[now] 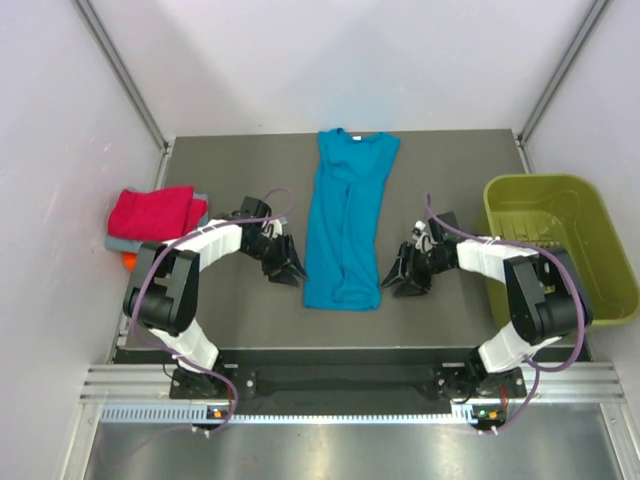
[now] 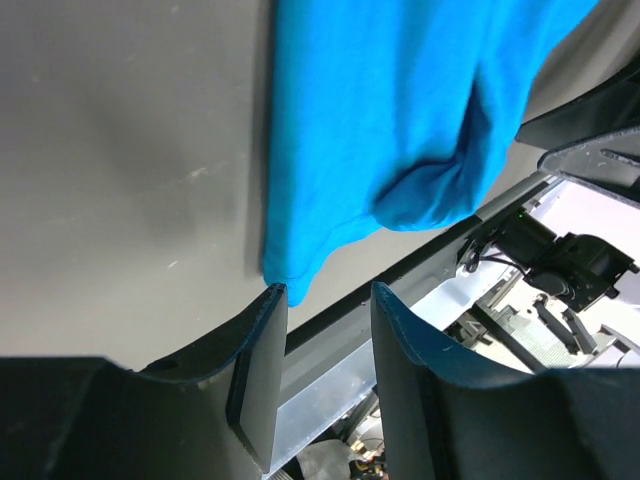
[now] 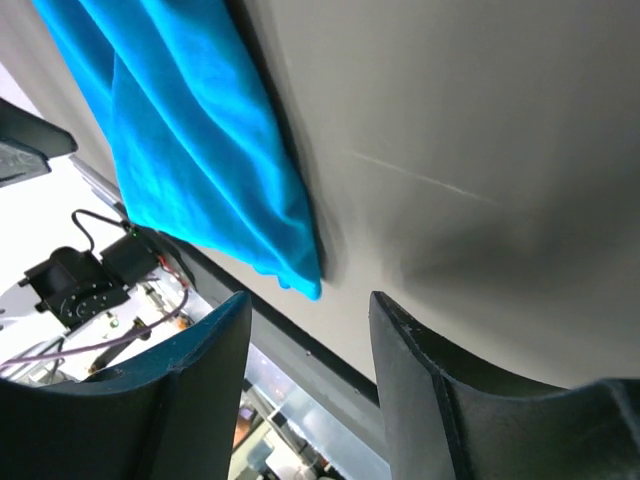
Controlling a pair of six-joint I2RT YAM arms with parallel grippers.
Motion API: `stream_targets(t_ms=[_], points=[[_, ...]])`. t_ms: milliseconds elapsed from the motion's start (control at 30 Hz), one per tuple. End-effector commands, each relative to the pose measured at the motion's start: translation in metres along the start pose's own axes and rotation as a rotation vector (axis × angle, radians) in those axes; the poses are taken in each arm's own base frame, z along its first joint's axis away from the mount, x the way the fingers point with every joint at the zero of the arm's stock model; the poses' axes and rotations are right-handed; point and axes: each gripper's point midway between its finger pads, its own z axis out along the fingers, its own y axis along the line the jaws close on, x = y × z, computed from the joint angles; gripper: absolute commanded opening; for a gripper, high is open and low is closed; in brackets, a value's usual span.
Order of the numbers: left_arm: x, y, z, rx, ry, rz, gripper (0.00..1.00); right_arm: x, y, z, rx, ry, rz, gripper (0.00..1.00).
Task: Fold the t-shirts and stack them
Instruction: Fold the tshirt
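Observation:
A teal-blue t-shirt [image 1: 343, 225] lies folded into a long narrow strip down the middle of the table, collar at the far end. My left gripper [image 1: 288, 272] sits low beside its near left corner, open. In the left wrist view that gripper [image 2: 328, 292] has nothing between its fingers, and the shirt's corner [image 2: 290, 270] lies just past one fingertip. My right gripper [image 1: 400, 280] is open beside the near right corner. In the right wrist view the shirt's corner [image 3: 300, 270] lies just ahead of that gripper's [image 3: 310, 302] gap. A folded magenta-red shirt [image 1: 155, 210] tops a grey one [image 1: 122, 243] and an orange one [image 1: 130, 261] at the left.
An olive-green plastic bin [image 1: 575, 200] stands at the table's right edge, close to my right arm. The dark table front edge [image 1: 330, 352] runs on the near side of both grippers. White walls close in the left, right and far sides.

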Motion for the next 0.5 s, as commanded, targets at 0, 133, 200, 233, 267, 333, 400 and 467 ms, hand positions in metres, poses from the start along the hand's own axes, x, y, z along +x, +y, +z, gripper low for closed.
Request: stream_targets(t_ms=[0,133,200,233,267,333,400,467], points=[[-0.004,-0.01,-0.008,0.045,-0.049,0.03,0.44,-0.002,0.017,0.011,-0.062,-0.011,-0.018,0.51],[0.002,-0.005,-0.005,0.034,-0.039,0.002,0.44,0.004,0.02,0.023,-0.061,0.01,-0.021,0.5],[0.005,-0.003,-0.003,0.038,-0.028,-0.017,0.45,0.008,0.025,0.027,-0.061,0.028,-0.037,0.5],[0.006,-0.003,-0.001,0.045,-0.02,-0.024,0.45,0.009,0.025,0.031,-0.058,0.036,-0.035,0.51],[0.006,-0.004,0.001,0.053,-0.016,-0.026,0.45,0.007,0.029,0.032,-0.063,0.036,-0.043,0.5],[0.009,-0.004,0.005,0.052,-0.002,-0.035,0.45,0.01,0.035,0.038,-0.061,0.054,-0.061,0.5],[0.009,-0.006,0.008,0.06,0.003,-0.042,0.45,0.014,0.039,0.043,-0.061,0.067,-0.08,0.48],[0.01,-0.006,0.012,0.059,0.011,-0.046,0.45,0.014,0.043,0.045,-0.067,0.069,-0.086,0.46]])
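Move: The blue t-shirt's near right corner lies about 4 cm to the right hand's left, 3 cm back and 3 cm below. The shirt's near left corner is some 21 cm to that hand's left, 4 cm back; the basket's middle stands about 43 cm to its right and 9 cm ahead. From the left hand, the near left corner lies roughly 2 cm right, 5 cm back and 4 cm down. The right hand slides about 5 cm left, bringing its open fingers to the t-shirt's near right corner. ##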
